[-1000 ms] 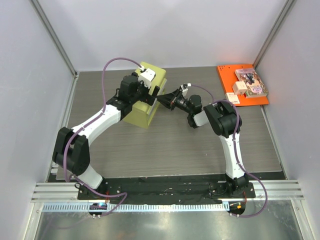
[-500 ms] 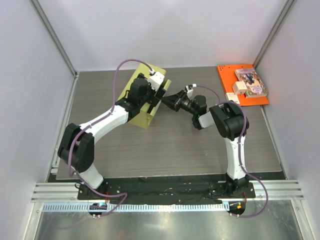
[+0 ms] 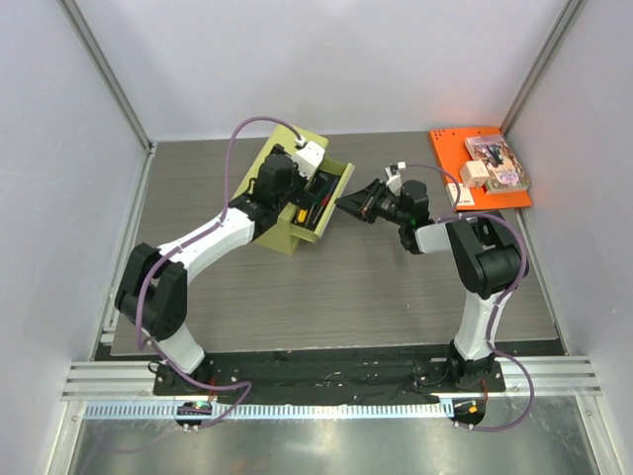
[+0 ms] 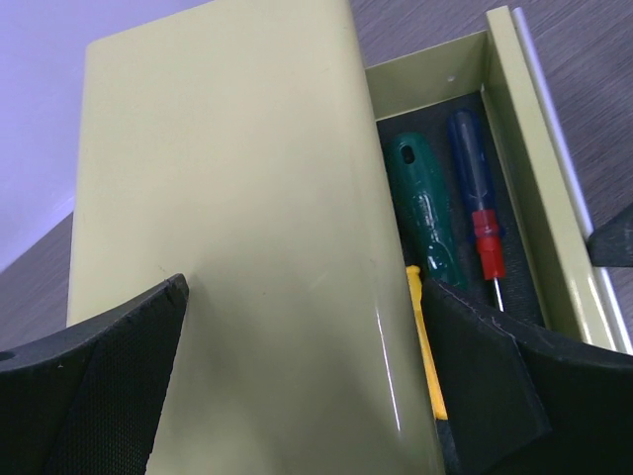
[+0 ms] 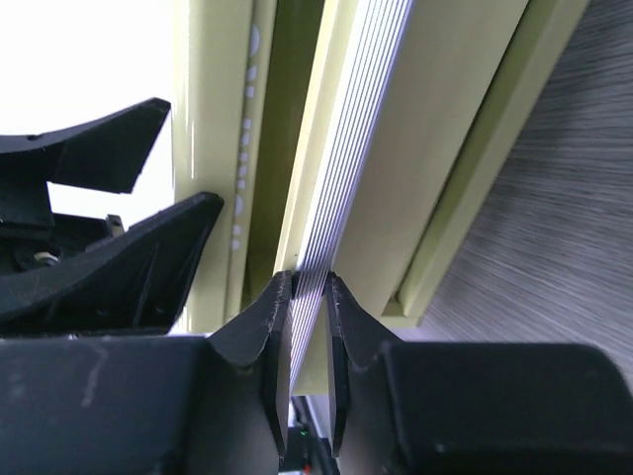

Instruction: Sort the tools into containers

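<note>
An olive-green cabinet stands at the back left of the table. Its drawer is pulled out to the right. In the drawer lie a green-handled tool, a blue and red screwdriver and a yellow tool, partly hidden by a finger. My left gripper is wide open at the cabinet's top, one finger over the top and the other over the open drawer. My right gripper is shut on the drawer's ribbed silver handle. From above, the right gripper meets the drawer front.
An orange board lies at the back right, with booklets and small boxes on it. White walls and metal posts close in the table on three sides.
The right gripper has drawn back to the right with the handle, and the drawer has slid open, baring the tools. The left gripper turned a little at the cabinet top, and the cabinet turned slightly.
</note>
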{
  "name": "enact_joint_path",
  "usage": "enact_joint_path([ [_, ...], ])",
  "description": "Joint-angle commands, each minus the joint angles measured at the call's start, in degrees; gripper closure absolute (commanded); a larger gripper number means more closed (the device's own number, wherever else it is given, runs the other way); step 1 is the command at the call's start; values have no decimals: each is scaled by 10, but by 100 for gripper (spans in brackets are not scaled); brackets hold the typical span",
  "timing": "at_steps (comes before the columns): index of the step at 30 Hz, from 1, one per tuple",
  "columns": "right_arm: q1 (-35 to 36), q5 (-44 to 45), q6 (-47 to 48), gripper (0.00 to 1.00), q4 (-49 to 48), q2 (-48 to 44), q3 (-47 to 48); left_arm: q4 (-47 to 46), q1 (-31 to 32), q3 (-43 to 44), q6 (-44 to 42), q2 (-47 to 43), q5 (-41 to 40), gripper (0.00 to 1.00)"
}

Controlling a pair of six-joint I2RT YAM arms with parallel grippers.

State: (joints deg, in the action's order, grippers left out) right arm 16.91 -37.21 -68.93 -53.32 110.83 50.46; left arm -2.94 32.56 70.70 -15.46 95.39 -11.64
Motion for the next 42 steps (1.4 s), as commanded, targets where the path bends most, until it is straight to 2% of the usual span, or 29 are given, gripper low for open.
enact_joint_path([
  [1, -18, -30, 92, 99, 88, -34, -18, 32, -3, 3, 16, 7, -5, 0],
  [11, -20, -31, 103, 99, 96, -25, 2, 32, -4, 7, 20, 3, -8, 0],
  [19, -18, -29, 102, 99, 87, -11, 13, 42, -11, 20, 55, -9, 14, 0],
  [29, 26, -10, 135, 99, 153, 36, 126, 69, -68, 37, 89, -62, 55, 0],
  [33, 53, -10, 138, 99, 161, 57, 158, 70, -87, 30, 91, -79, 56, 0],
  [38, 87, -18, 147, 99, 180, 75, 195, 51, -110, 15, 79, -89, 18, 0],
  [42, 109, -19, 172, 99, 204, 93, 220, 56, -144, 12, 93, -82, 48, 0],
])
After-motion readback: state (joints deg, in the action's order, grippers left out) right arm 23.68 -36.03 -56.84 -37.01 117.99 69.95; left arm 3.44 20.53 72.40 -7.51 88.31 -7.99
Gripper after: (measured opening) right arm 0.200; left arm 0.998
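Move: The yellow-green cabinet's middle lies about 13 cm left and 5 cm ahead of the right hand, some 4 cm lower; that hand already grips the open top drawer's ridged handle. Inside the drawer, the blue-red screwdriver is roughly 4 cm left and 2 cm ahead of it, 3 cm down, the yellow tool about 8 cm left, level fore and aft, 3 cm down. From the wide-open left hand the cabinet's middle is 4 cm left, straight below by about 9 cm. The drawer, its handle still pinched by the right hand, is first eased about 1 cm farther right, held there, then pushed left and somewhat forward, some 8 cm, into the cabinet. Meanwhile the left hand, fingers wide open, comes away from the cabinet's drawer-side edge, going about 9 cm left and 5 cm up over its top, turning slightly counter-clockwise. ##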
